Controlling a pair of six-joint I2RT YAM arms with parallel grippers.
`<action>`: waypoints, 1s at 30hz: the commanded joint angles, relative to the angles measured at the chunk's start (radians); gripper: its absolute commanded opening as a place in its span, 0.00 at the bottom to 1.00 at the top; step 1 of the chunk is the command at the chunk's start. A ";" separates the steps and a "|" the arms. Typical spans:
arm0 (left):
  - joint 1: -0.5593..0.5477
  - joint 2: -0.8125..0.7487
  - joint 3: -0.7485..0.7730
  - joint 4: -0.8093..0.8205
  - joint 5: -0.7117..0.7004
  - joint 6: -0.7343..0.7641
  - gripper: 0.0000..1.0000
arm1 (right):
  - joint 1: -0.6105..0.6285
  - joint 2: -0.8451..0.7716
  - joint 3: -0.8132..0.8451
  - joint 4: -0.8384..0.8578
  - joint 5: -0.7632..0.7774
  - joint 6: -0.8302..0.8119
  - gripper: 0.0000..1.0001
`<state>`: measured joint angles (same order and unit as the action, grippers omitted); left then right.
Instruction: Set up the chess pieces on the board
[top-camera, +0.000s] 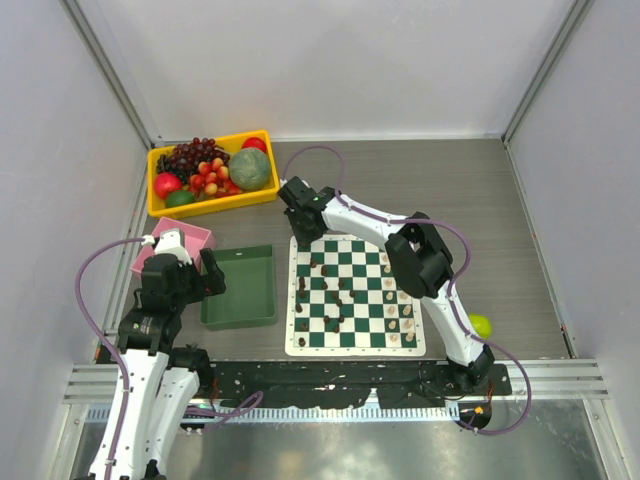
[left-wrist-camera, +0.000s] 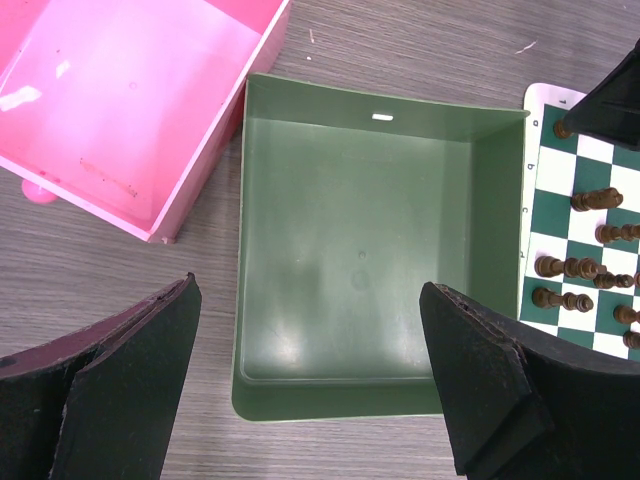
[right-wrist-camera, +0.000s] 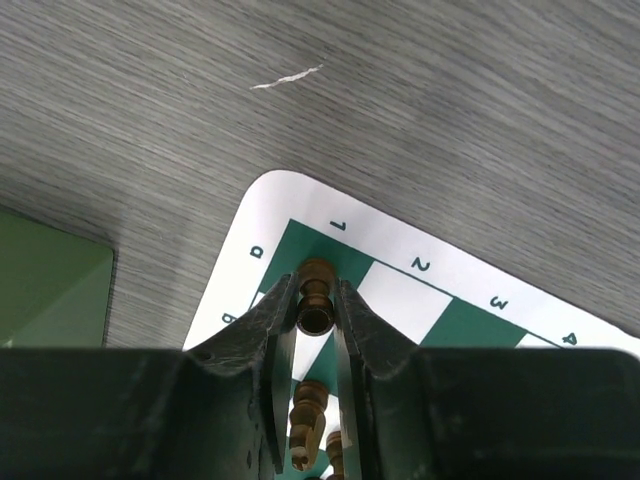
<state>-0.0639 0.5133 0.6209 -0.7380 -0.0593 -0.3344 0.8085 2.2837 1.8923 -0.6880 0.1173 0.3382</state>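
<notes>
The board (top-camera: 356, 349) of green and white checks lies in front of the right arm. Dark chess pieces (top-camera: 322, 292) stand scattered over its left half, and cream ones (top-camera: 396, 310) line its right side. My right gripper (top-camera: 303, 232) reaches to the board's far left corner. In the right wrist view the right gripper (right-wrist-camera: 316, 283) is shut on a dark brown piece (right-wrist-camera: 316, 318) standing on the green corner square by the mark 1 on the board (right-wrist-camera: 275, 195). My left gripper (left-wrist-camera: 310, 285) hangs open and empty over the green tray (left-wrist-camera: 355, 250).
A yellow bin (top-camera: 155, 205) of fruit sits at the far left. A pink box (top-camera: 175, 243) lies beside the green tray (top-camera: 240, 290), which is left of the board. A small green ball (top-camera: 481, 325) rests near the right arm's base.
</notes>
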 joint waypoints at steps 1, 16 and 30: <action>0.001 0.007 0.017 0.020 0.004 0.006 0.99 | -0.002 0.008 0.028 0.001 0.002 -0.008 0.27; 0.003 -0.001 0.017 0.020 0.006 0.006 0.99 | -0.002 -0.133 0.021 -0.022 0.007 -0.022 0.51; 0.003 -0.021 0.016 0.022 0.007 0.005 0.99 | 0.021 -0.308 -0.246 0.033 -0.030 -0.007 0.52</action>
<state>-0.0639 0.5034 0.6209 -0.7380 -0.0593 -0.3344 0.8108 2.0251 1.6867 -0.6788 0.1040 0.3283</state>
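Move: The right hand already pinches a dark chess piece by its upper part, and the corner square it is meant for, at the board's far left, lies directly beneath, about 3 cm below the hand. The nearest dark piece stands some 4 cm back and 2 cm to the right; a second dark piece is about 6 cm back and 5 cm right. The green tray's middle lies around 10 cm back and 16 cm left, all slightly lower. From the idle left hand the corner square is roughly 15 cm ahead, 20 cm right and 15 cm below. The right hand stays low over the far-left corner square while its fingers open from about a quarter to half of their range, letting go of the dark chess piece. Then it rises almost straight up off the piece and, still climbing, draws back and to the right over the board towards the other dark pieces, ending some 6 cm higher, 3 cm back and 3 cm right, fingers half open and still pointing mostly down. ##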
